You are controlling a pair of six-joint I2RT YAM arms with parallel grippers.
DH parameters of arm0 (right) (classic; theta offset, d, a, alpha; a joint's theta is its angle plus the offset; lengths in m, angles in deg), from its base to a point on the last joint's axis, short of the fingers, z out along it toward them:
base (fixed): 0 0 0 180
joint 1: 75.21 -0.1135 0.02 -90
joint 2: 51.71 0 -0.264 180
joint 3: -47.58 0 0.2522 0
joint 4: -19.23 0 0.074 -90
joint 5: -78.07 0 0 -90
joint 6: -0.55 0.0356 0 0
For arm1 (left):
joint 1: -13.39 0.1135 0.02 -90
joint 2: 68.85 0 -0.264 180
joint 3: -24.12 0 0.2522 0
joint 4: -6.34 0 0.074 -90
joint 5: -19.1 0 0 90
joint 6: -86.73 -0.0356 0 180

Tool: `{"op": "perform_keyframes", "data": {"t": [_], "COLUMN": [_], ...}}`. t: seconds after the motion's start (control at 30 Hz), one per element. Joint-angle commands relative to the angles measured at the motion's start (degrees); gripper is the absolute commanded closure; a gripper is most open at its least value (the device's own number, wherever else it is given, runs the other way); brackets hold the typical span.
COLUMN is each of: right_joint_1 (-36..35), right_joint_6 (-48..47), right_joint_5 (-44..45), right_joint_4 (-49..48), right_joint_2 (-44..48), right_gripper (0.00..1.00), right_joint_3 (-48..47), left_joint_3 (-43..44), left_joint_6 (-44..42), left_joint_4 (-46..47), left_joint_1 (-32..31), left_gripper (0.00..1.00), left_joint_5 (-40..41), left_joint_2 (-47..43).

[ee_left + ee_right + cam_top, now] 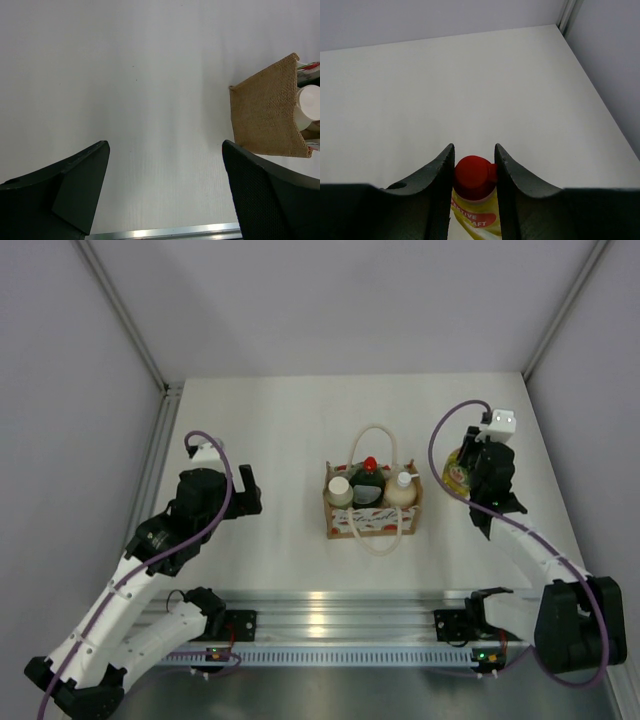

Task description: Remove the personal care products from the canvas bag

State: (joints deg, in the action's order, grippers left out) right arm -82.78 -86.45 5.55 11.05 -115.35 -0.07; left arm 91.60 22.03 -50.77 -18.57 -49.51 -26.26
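Observation:
The tan canvas bag [372,518] stands mid-table with cream rope handles. Three bottles stand in it: a pale one with a white cap [340,489], a dark green one with a red cap [368,483] and a cream one with a white nozzle [401,488]. My right gripper [472,462] is right of the bag, shut on the red cap of a yellow bottle [458,472]. The wrist view shows that cap [473,174] pinched between the fingers, the yellow bottle [477,219] standing below. My left gripper [243,490] is left of the bag, open and holding nothing. The bag's corner [270,115] shows in its view.
White walls with metal posts close in the table at the back, left and right. An aluminium rail [330,612] runs along the near edge between the arm bases. The left wrist view shows bare tabletop between the fingers and the rail [165,233] below.

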Motion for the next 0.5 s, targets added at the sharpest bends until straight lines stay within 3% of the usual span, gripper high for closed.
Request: {"op": "perform_keyframes", "data": {"t": [0.0,0.03,0.1,0.23,0.47], "right_joint_1": [0.89,0.89,0.89,0.89,0.89], "right_joint_6": [1.3,1.48,2.0,2.79,4.72], "right_joint_5": [-0.86,-1.04,-1.39,-1.83,-2.27], "right_joint_4": [-13.93,-13.93,-13.66,-11.91,-2.61], "right_joint_2": [0.88,0.97,0.97,1.67,6.06], "right_gripper": [0.95,0.74,0.64,0.33,0.19], "right_joint_3": [-0.04,0.31,1.1,1.02,-3.45], "left_joint_3": [-0.8,-0.8,-0.8,-0.89,-0.72], "left_joint_6": [-0.95,-1.04,-0.95,-0.95,-1.13], "left_joint_4": [3.8,3.8,3.8,3.72,3.71], "left_joint_1": [-0.11,-0.2,-0.2,-0.11,-0.11], "left_gripper": [0.02,0.02,0.02,0.02,0.02], "left_joint_5": [-0.82,-0.65,-0.56,-0.64,-1.78], "left_joint_2": [-0.66,-0.58,-0.49,-0.49,0.82]}}
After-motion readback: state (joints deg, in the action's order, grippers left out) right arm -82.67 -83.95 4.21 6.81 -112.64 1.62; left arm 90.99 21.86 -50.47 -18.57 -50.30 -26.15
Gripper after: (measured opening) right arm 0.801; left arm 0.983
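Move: The dish soap bottle, its red cap gripped by the right fingers, has its middle some 9 cm beneath that hand and about 1 cm to its left. The cream bottle in the bag is roughly 15 cm left of that hand and 3 cm back; the canvas bag's middle is about 22 cm left and 4 cm back, both some 12 cm lower. For the idle left hand, the soap bottle is about 47 cm right, 14 cm ahead and 12 cm below. The soap bottle's red cap is let go: the right fingers, shut on it at first, spread from a third to about four fifths open, ending the pinch. Barely shifting at first, the right hand then eases up about 2 cm off the cap, its fingertips tilting up some 5 degrees. ##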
